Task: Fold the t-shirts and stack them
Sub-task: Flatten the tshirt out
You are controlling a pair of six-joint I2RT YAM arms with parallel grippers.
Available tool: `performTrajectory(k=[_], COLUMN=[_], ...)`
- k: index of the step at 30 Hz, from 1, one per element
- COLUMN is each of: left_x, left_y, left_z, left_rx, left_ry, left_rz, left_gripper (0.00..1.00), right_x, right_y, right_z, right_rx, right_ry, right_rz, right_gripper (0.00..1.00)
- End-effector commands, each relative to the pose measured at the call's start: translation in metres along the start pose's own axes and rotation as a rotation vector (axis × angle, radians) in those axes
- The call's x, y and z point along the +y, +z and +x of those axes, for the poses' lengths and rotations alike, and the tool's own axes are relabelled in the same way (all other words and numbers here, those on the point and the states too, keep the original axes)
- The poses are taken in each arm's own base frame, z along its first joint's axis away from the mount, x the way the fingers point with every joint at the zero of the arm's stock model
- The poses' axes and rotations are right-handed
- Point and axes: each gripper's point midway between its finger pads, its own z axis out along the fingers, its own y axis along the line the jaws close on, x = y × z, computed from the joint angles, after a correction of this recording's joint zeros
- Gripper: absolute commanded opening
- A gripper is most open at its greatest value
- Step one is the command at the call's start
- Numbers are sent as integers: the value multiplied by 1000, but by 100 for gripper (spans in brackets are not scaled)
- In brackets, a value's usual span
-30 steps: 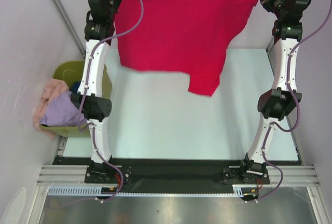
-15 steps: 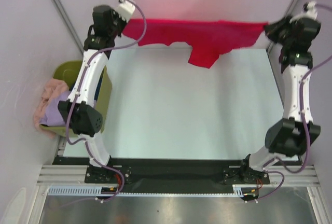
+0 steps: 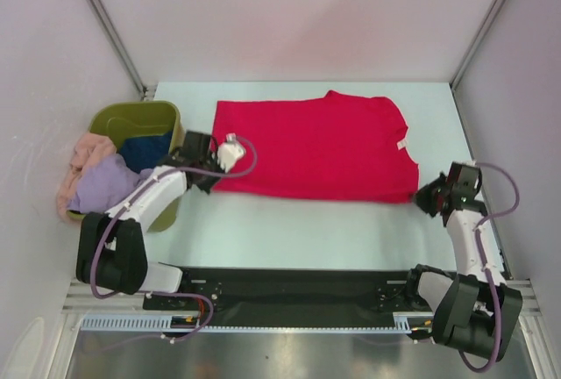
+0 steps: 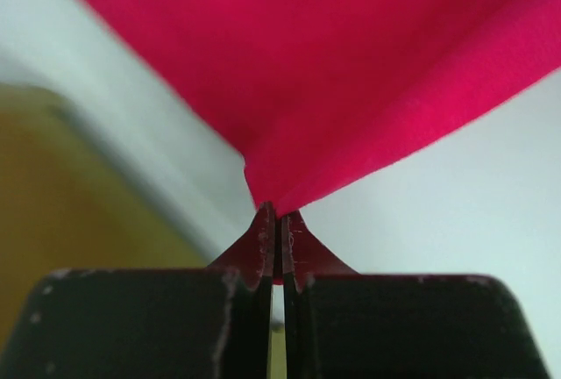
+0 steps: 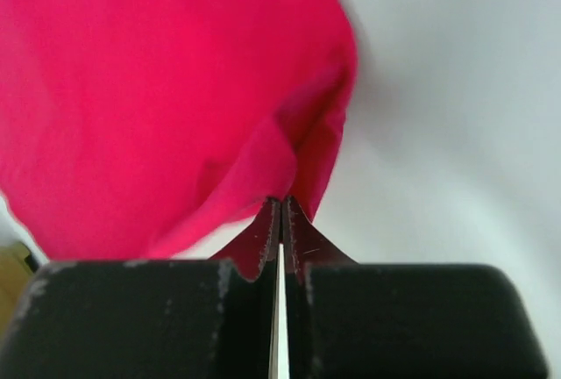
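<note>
A bright red t-shirt (image 3: 316, 146) lies spread flat across the far half of the white table (image 3: 298, 221), with a small neck label (image 3: 399, 145) near its right edge. My left gripper (image 3: 213, 179) is shut on the shirt's near left corner (image 4: 280, 173), low at the table. The right gripper (image 3: 424, 200) is shut on the near right corner (image 5: 294, 164). Lavender (image 3: 103, 188), peach-pink (image 3: 81, 155) and dark blue (image 3: 145, 146) t-shirts lie heaped in and over the tub.
An olive-green plastic tub (image 3: 131, 120) stands at the table's left edge, close beside my left arm. Grey walls enclose the table at the back and on both sides. A black rail (image 3: 298, 287) with both arm bases runs along the near edge.
Both arms have swung down and toward the near edge, bringing the red t-shirt from hanging stretched high at the back to lying flat on the table. Both grips stay on it.
</note>
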Motion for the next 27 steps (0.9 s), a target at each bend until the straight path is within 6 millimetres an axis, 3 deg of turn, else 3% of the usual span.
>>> performTrajectory(k=[1, 2, 3, 6, 10, 11, 12, 13, 15, 18, 19, 23, 26, 27], left_x=[-26, -29, -35, -47, -56, -56, -57, -57, -53, -52, -51, -48, -49, -50], left_y=[15, 15, 17, 14, 12, 13, 15, 16, 17, 16, 16, 12, 11, 11], left_z=[35, 42, 57, 77, 92, 93, 92, 91, 82, 75, 72, 65, 61, 60], left_rx=[49, 62, 99, 144, 167, 167, 159, 153, 133, 131, 124, 105, 91, 87], left_ry=[58, 62, 66, 90, 110, 109, 107, 104, 92, 74, 73, 61, 49, 41], left_rz=[28, 31, 39, 70, 88, 86, 84, 89, 82, 93, 91, 87, 90, 92], left_gripper=[0, 0, 0, 0, 1, 1, 1, 2, 2, 4, 4, 5, 5, 5], right_x=[-32, -42, -48, -66, -76, -76, -77, -76, -85, -77, -64, -31, -11, -13], right_y=[5, 8, 9, 10, 5, 5, 5, 5, 0, -17, -23, -32, -14, -8], right_z=[35, 48, 53, 65, 68, 68, 69, 69, 69, 36, 17, -14, -10, -9], right_rx=[50, 75, 79, 95, 94, 95, 97, 100, 116, 24, -30, -114, -48, -15], right_ry=[182, 200, 219, 222, 203, 197, 196, 186, 174, 117, 93, 9, -108, -149], right_rz=[89, 114, 131, 198, 243, 242, 241, 241, 306, 353, 323, 253, 174, 186], right_gripper=[0, 0, 0, 0, 2, 6, 25, 37, 47, 51, 52, 52, 52, 50])
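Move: The magenta t-shirt's near edge hangs between the shut fingers; each corner goes to bare table, about 8 cm back, 2 cm left and 8 cm down from the left hand, about 7 cm back, 3 cm left and 9 cm down from the right. The shirt's white label lies some 19 cm ahead and 4 cm left of the right hand, 9 cm lower. The green bin's middle is roughly 26 cm left and 7 cm ahead of the left hand, at about its height. The t-shirt's near edge is drawn back towards the bases and lowered to the table by both hands, each going about 8 cm back and 8 cm down, fingertips tipping steeper. The left then stays low, all but shut on its corner, easing up and forward a centimetre. The right opens about halfway, lets go, and lifts forward and up some 9 cm, drifting a little right. ##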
